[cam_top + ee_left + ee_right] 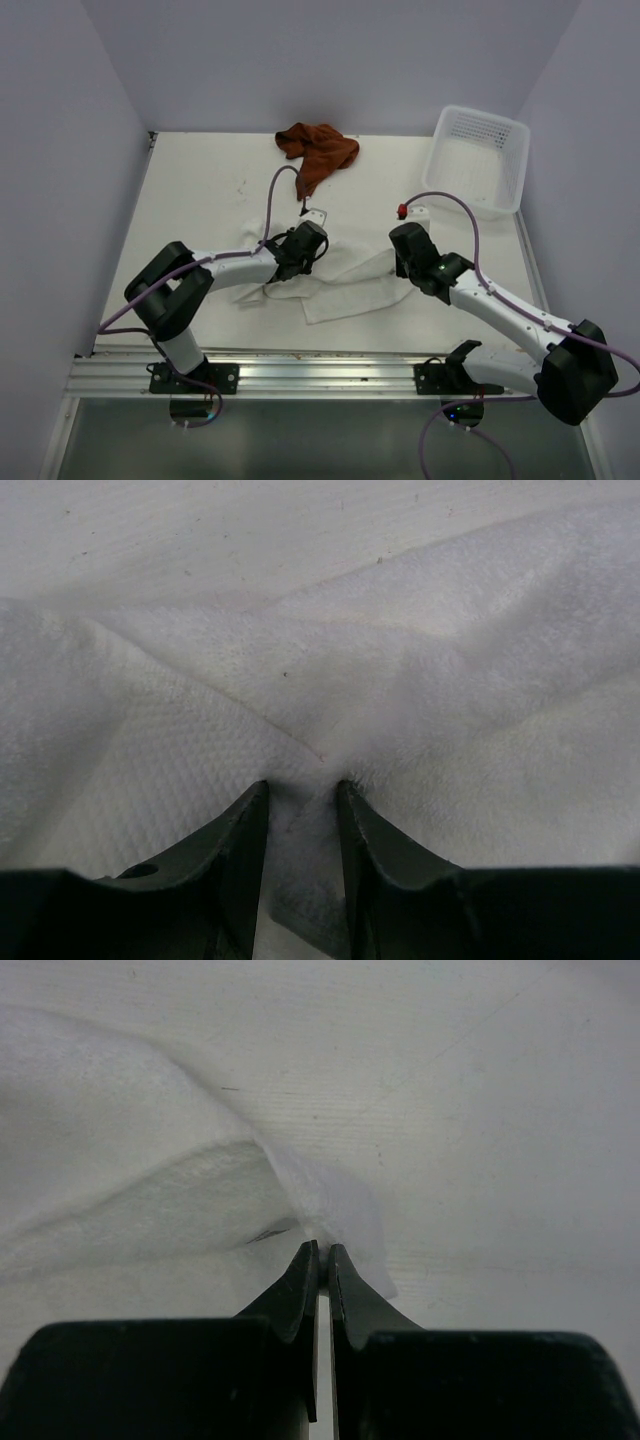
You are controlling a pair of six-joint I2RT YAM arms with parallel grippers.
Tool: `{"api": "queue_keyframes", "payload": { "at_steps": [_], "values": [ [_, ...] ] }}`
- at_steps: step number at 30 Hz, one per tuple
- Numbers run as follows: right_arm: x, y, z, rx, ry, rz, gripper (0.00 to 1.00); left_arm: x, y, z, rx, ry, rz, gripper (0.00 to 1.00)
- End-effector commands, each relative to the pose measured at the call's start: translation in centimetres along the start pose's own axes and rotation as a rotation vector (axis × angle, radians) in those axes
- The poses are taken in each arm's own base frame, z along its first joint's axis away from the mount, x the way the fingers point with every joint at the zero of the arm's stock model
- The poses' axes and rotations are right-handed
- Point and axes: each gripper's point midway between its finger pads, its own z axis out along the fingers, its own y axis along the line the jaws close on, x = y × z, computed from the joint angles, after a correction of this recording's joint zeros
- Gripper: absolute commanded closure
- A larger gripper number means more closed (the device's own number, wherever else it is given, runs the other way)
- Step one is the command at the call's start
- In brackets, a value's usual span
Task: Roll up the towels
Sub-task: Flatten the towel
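Observation:
The white towel [345,287] lies crumpled across the table's middle between both arms. My left gripper [303,243] presses down on its left part. In the left wrist view the fingers [302,788] stand on either side of a raised fold of the white towel [400,670], with cloth filling the gap and creases running to it. My right gripper [405,252] is at the towel's right end. In the right wrist view it [323,1248] is shut on a thin corner of the white towel [120,1180]. The rust-brown towel [318,150] lies bunched at the table's far edge, apart from both grippers.
A white perforated plastic basket [480,160] stands at the back right corner. A small red-tipped fitting [403,211] is mounted on the right gripper. Purple cables arch over both arms. Walls close in the table at left, right and back.

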Motion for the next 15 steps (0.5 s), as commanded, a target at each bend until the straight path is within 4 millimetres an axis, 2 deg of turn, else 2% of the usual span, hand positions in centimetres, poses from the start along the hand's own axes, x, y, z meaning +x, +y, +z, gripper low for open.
{"api": "queue_keyframes", "payload": {
  "at_steps": [1, 6, 7, 8, 10, 11, 15],
  "values": [
    [-0.4, -1.2, 0.1, 0.052, -0.017, 0.015, 1.00, -0.8, 1.1, -0.7, -0.047, -0.009, 0.017, 0.63],
    [0.4, -2.7, 0.4, 0.094, 0.018, 0.060, 1.00, -1.8, 1.6, -1.8, 0.005, -0.046, -0.053, 0.66],
    [0.5, -2.8, 0.4, 0.097, 0.022, 0.066, 1.00, -1.4, 1.8, -1.9, 0.010, -0.042, -0.060, 0.68],
    [0.7, -3.1, 0.5, 0.103, 0.028, 0.070, 1.00, -1.6, 2.0, -2.0, 0.015, -0.050, -0.075, 0.75],
    [0.9, -3.2, 0.6, 0.104, 0.034, 0.074, 1.00, -1.8, 2.5, -2.5, 0.017, -0.066, -0.094, 0.80],
    [0.9, -3.3, 0.5, 0.103, 0.033, 0.076, 1.00, -1.8, 2.6, -2.7, 0.017, -0.070, -0.098, 0.87],
    [1.1, -3.3, 0.5, 0.101, 0.036, 0.077, 1.00, -2.3, 3.4, -3.5, 0.005, -0.099, -0.118, 1.00]
  ]
}}
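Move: The white towel lies spread right under the left hand, its middle about level with it and 1 cm below; its near corner is some 11 cm back and 1 cm left. Beyond, the brown towel lies about 27 cm ahead, straight on. The right hand holds the white towel's right-hand end: from it the towel's middle is roughly 15 cm left, 1 cm ahead and 6 cm lower, and the white basket 27 cm ahead, 20 cm right. The white towel's right-hand end, still pinched in the shut right fingers, is drawn about 3 cm to the right and slightly down, away from the left hand, with a slight clockwise turn. The left fingers, half open in the towel's folds, come free as that hand rises some 3 cm and swings equally far left, closing fully on nothing. ##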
